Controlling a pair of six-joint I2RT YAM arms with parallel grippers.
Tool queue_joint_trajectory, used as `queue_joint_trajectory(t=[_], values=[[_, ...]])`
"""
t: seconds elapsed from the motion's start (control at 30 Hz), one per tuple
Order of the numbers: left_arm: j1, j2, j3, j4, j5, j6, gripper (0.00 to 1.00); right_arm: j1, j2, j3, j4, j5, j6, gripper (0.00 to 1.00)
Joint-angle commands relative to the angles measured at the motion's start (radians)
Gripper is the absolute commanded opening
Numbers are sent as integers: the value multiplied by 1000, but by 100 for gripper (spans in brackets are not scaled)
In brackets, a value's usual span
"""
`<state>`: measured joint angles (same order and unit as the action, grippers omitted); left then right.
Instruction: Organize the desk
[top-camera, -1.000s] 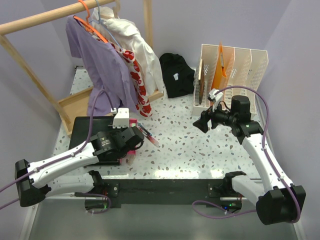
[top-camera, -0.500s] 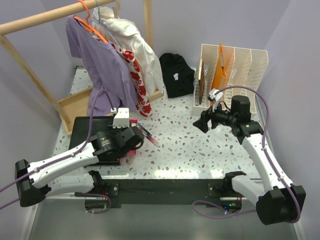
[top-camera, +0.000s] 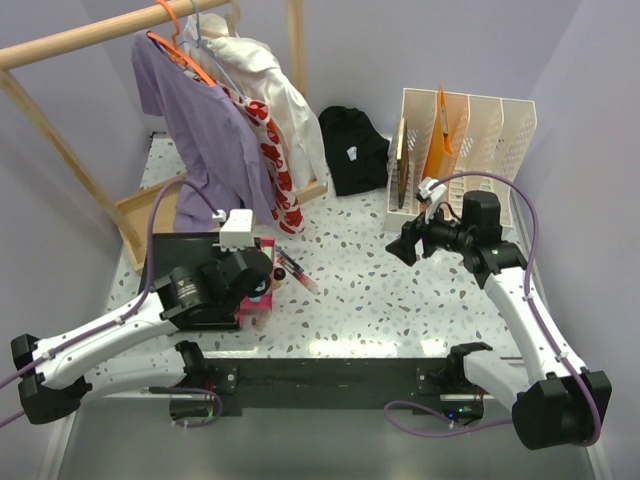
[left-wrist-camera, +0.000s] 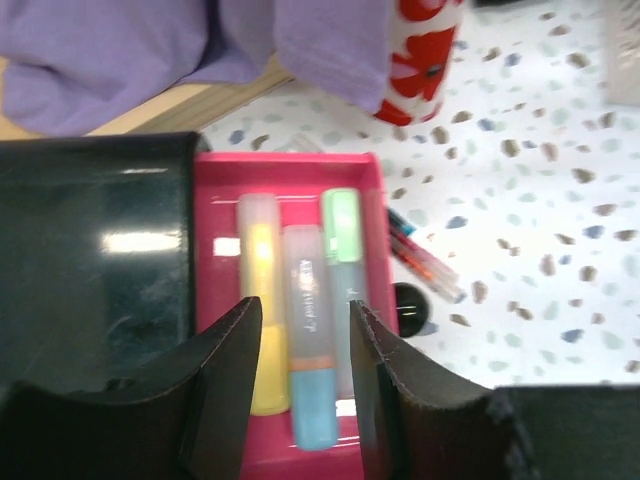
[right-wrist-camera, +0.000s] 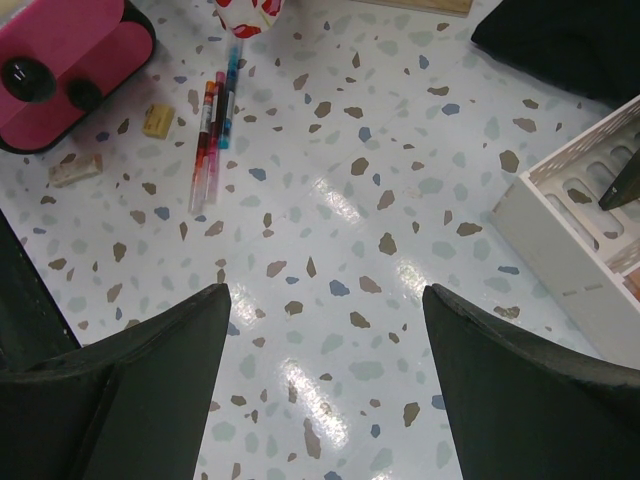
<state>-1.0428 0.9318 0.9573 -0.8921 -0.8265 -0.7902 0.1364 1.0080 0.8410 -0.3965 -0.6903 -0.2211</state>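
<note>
The desk (top-camera: 360, 290) is white terrazzo. A pink tray (left-wrist-camera: 290, 165) on its left side holds three highlighters side by side: a yellow one (left-wrist-camera: 262, 260), a blue-ended one (left-wrist-camera: 305, 290) and a green one (left-wrist-camera: 342, 230). My left gripper (left-wrist-camera: 303, 305) hovers over the tray, open, its jaws either side of the blue-ended highlighter without touching it. From above, the left gripper (top-camera: 258, 290) covers most of the tray. My right gripper (right-wrist-camera: 327, 295) hangs open over bare desk (right-wrist-camera: 330, 200), holding nothing, near the file rack (top-camera: 470, 130).
Loose pens (top-camera: 293, 270) lie right of the tray, by its black knob, with small erasers (right-wrist-camera: 157, 120) nearby. A black box (top-camera: 175, 255) sits left of the tray. A clothes rack with a purple shirt (top-camera: 205, 120), a wooden tray (top-camera: 150, 210) and black cloth (top-camera: 355, 145) stand behind.
My left gripper's jaws have widened over the pink tray and the left arm has risen a little. The right arm has not moved.
</note>
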Motion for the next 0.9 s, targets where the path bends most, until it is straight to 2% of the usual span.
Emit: queue_joint_trajectory(t=[0.0, 0.17, 0.47, 0.6, 0.87], values=[[4, -47, 15, 209, 125, 134, 47, -6, -5, 17, 16, 5, -7, 82], [4, -28, -17, 372, 278, 186, 47, -6, -8, 17, 13, 6, -9, 82], [4, 140, -32, 535, 440, 175, 45, -6, -16, 18, 10, 9, -14, 82], [4, 238, -23, 529, 408, 131, 42, -6, -20, 18, 10, 9, -14, 82], [7, 375, -5, 449, 296, 86, 43, -6, -23, 21, 5, 3, -14, 82]])
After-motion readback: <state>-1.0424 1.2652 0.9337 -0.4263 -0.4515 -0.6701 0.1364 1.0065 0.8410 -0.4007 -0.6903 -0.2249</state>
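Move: The three pens lie on the desk about 9 cm right of the left hand, 6 cm ahead and 15 below. The pink drawer with the highlighters is under that hand, its middle some 2 cm ahead and 12 below; the small yellow block is about 4 cm right and 2 ahead, 15 below. From the idle right hand the pens lie roughly 22 cm left, 2 ahead and 15 below. The left hand arcs about 13 cm right from the pink drawer towards the pens, rising slightly, then sinking, fingers part-open. ##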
